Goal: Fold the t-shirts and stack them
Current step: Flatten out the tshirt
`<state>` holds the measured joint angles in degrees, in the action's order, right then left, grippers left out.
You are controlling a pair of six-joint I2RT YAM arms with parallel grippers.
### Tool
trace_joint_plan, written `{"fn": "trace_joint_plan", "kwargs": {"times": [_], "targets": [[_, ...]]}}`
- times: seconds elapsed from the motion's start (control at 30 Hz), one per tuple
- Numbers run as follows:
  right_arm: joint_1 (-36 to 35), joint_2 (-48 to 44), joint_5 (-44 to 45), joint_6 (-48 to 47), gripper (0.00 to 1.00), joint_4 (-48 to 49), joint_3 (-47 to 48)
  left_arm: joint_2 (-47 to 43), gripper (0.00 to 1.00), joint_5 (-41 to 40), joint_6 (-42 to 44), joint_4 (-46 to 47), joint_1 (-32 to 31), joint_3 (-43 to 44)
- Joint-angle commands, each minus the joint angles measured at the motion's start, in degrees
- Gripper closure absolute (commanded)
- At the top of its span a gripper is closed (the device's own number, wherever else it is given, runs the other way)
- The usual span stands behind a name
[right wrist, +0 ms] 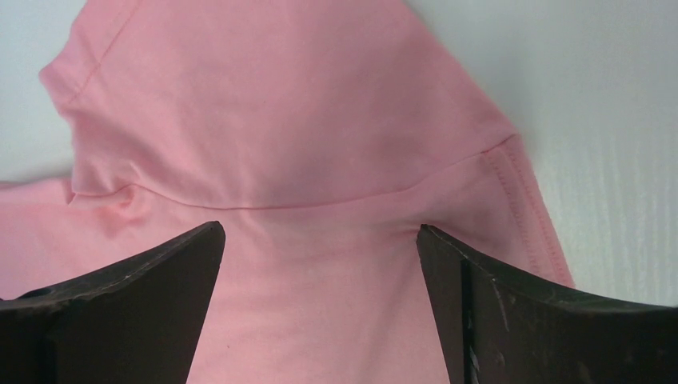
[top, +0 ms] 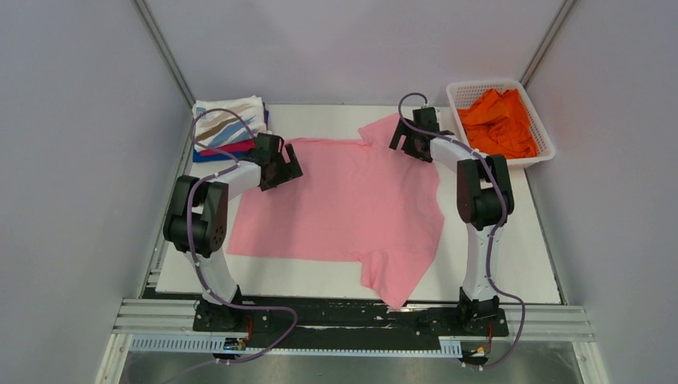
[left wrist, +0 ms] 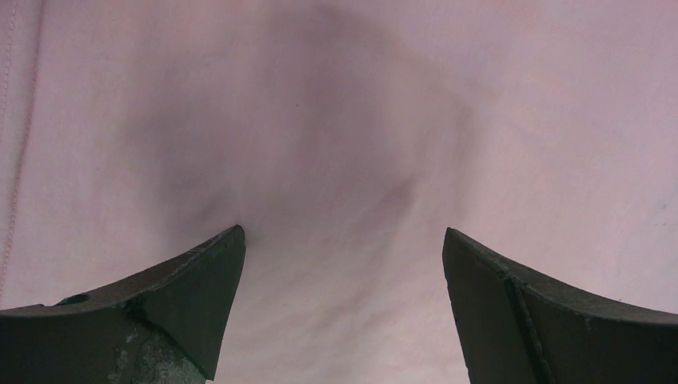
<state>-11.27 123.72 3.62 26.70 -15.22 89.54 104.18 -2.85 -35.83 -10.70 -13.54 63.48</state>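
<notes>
A light pink t-shirt [top: 344,204] lies spread flat on the white table, one sleeve at the far right, one at the near edge. My left gripper [top: 281,170] is open, low over the shirt's far left part; pink cloth [left wrist: 344,160] fills its view between the fingers. My right gripper [top: 412,142] is open over the far sleeve seam [right wrist: 320,204], holding nothing. A folded stack [top: 229,128] sits at the far left: streak-print white tee on top, magenta and blue below. An orange t-shirt [top: 500,120] lies crumpled in the basket.
The white lattice basket [top: 537,132] stands at the far right corner. Grey enclosure walls close in both sides. Bare white table [top: 512,264] shows right of and in front of the pink shirt.
</notes>
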Motion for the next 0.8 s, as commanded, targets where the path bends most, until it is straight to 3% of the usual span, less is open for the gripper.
{"fn": "trace_joint_plan", "kwargs": {"times": [0.0,0.53,0.77], "targets": [[2.5,5.3,2.4,0.4,0.0,-5.2,4.0,2.0,0.0,1.2,-1.4,1.8,-0.4,1.5],[9.6,15.5,-1.2,-0.7,0.0,-10.2,22.5,9.4,0.0,4.2,-2.8,-0.7,-2.3,10.1],[8.8,6.6,-6.5,-2.4,0.0,-10.2,21.3,2.6,0.0,3.4,-1.4,-2.6,-3.2,10.6]]}}
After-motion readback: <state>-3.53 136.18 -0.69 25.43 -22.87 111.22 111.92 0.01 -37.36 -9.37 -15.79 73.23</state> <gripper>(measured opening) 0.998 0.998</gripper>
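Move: The pink t-shirt lies spread under both hands' fingertips, its middle about 16 cm back and 18 cm right of the left hand, and 24 cm back and 23 cm left of the right hand. From the left hand the folded stack stands 12 cm ahead and 23 cm left; from the right hand the basket is 6 cm ahead and 36 cm right, and the far sleeve 5 cm ahead, 8 cm left. Both wide-open hands keep bearing on the t-shirt, dragging it forward-right, right hand about 9 cm, left 6 cm. ##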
